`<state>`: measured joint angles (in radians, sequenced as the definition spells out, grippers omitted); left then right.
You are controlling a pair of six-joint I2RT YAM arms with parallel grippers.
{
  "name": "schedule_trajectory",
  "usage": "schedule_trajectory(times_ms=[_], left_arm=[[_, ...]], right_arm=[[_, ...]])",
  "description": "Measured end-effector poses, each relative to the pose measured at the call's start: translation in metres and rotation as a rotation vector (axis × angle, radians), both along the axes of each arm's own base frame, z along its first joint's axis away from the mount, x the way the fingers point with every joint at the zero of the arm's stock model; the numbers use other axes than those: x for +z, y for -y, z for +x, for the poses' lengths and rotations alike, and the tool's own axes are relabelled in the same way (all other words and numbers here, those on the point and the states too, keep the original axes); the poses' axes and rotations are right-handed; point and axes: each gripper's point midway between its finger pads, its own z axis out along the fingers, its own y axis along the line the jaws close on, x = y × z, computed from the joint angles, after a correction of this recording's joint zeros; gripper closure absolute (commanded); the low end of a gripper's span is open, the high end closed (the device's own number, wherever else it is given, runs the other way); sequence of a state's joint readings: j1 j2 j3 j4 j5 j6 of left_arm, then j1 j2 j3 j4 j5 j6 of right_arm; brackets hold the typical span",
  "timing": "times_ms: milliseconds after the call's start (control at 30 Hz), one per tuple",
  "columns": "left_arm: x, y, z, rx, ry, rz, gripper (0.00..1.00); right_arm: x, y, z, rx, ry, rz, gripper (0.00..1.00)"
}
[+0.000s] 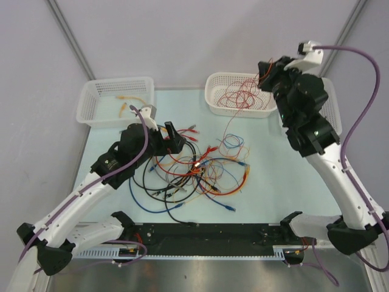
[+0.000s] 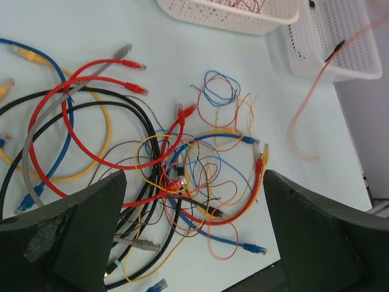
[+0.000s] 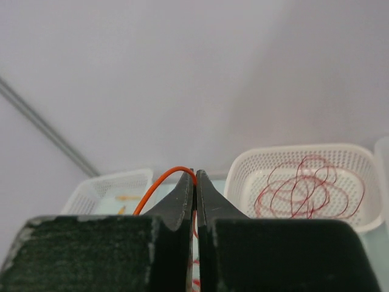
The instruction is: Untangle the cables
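The cables lie in a tangled heap of red, black, blue, yellow and orange loops mid-table. My left gripper hovers over the heap's left side. In the left wrist view its jaws stand wide open with nothing between them, and the knot lies below. My right gripper is raised high by the middle basket, shut on a thin orange cable pinched at its tips. That cable hangs in a loose curve toward the table.
Three white baskets line the far edge. The left one holds short yellow-orange cables. The middle one holds thin red wire loops. The right one is partly behind the right arm. A black rail runs along the near edge.
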<state>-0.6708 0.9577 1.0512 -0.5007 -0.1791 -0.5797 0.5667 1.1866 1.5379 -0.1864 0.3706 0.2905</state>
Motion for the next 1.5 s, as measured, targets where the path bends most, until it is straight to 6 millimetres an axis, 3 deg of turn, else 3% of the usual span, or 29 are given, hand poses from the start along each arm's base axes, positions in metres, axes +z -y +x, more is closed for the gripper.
schedule_trajectory(times_ms=[200, 333, 433, 700, 1000, 1100, 1200, 1233, 1267, 1300, 1333, 1367, 1433, 1500], left_arm=[[-0.027, 0.006, -0.009, -0.034, -0.065, -0.018, 0.0], [-0.038, 0.007, -0.016, -0.049, -0.085, -0.034, 0.01], [-0.044, 0.007, -0.021, -0.059, -0.09, -0.046, 0.0], [-0.057, 0.01, -0.027, -0.087, -0.116, -0.054, 0.0], [-0.066, 0.02, -0.03, -0.142, -0.139, -0.056, 0.0], [-0.077, 0.023, -0.03, -0.152, -0.161, -0.046, 0.0], [-0.088, 0.026, -0.029, -0.165, -0.189, -0.028, 0.0], [-0.092, 0.028, -0.028, -0.166, -0.198, -0.023, 0.0], [-0.094, 0.028, -0.028, -0.168, -0.204, -0.02, 0.0], [-0.096, 0.029, -0.027, -0.17, -0.21, -0.018, 0.0], [-0.098, 0.031, -0.027, -0.173, -0.216, -0.016, 0.01], [-0.099, 0.032, -0.027, -0.178, -0.219, -0.017, 0.0], [-0.101, 0.034, -0.027, -0.187, -0.225, -0.019, 0.0], [-0.101, 0.036, -0.027, -0.193, -0.225, -0.022, 0.0]], right_arm=[[0.066, 0.024, 0.047, -0.11, 0.106, 0.047, 1.0], [0.09, 0.024, 0.078, -0.146, 0.157, 0.057, 1.0], [0.087, 0.029, 0.111, -0.19, 0.156, 0.054, 1.0], [0.026, 0.034, 0.196, -0.255, 0.038, 0.045, 1.0], [-0.016, 0.037, 0.253, -0.299, -0.007, 0.053, 1.0], [-0.037, 0.045, 0.271, -0.322, -0.032, 0.044, 1.0], [-0.074, 0.051, 0.287, -0.345, -0.095, 0.022, 1.0], [-0.089, 0.053, 0.291, -0.352, -0.124, 0.011, 0.96], [-0.101, 0.055, 0.294, -0.356, -0.147, 0.004, 0.83], [-0.117, 0.055, 0.297, -0.358, -0.181, -0.003, 0.69], [-0.131, 0.055, 0.299, -0.356, -0.215, -0.011, 0.46], [-0.148, 0.054, 0.303, -0.351, -0.251, -0.017, 0.35], [-0.176, 0.053, 0.311, -0.336, -0.321, -0.024, 0.17], [-0.206, 0.049, 0.317, -0.314, -0.393, -0.034, 0.09]])
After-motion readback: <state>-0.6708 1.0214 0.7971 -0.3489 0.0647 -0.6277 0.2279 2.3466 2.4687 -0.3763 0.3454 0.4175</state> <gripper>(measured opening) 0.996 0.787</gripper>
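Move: The middle basket lies about 38 cm ahead of the right hand, 5 cm right and 47 cm below; the right basket is some 32 cm farther right, and the blue wire coil 12 cm ahead of the hand, level sideways, 50 cm down. The tangle's knot sits about 6 cm ahead of the left hand, 7 cm right, 27 cm below, with red plugs some 17 cm beyond it. Right hand carries red wire about 30 cm forward, then down, opening over middle basket; left sinks 10 cm. ##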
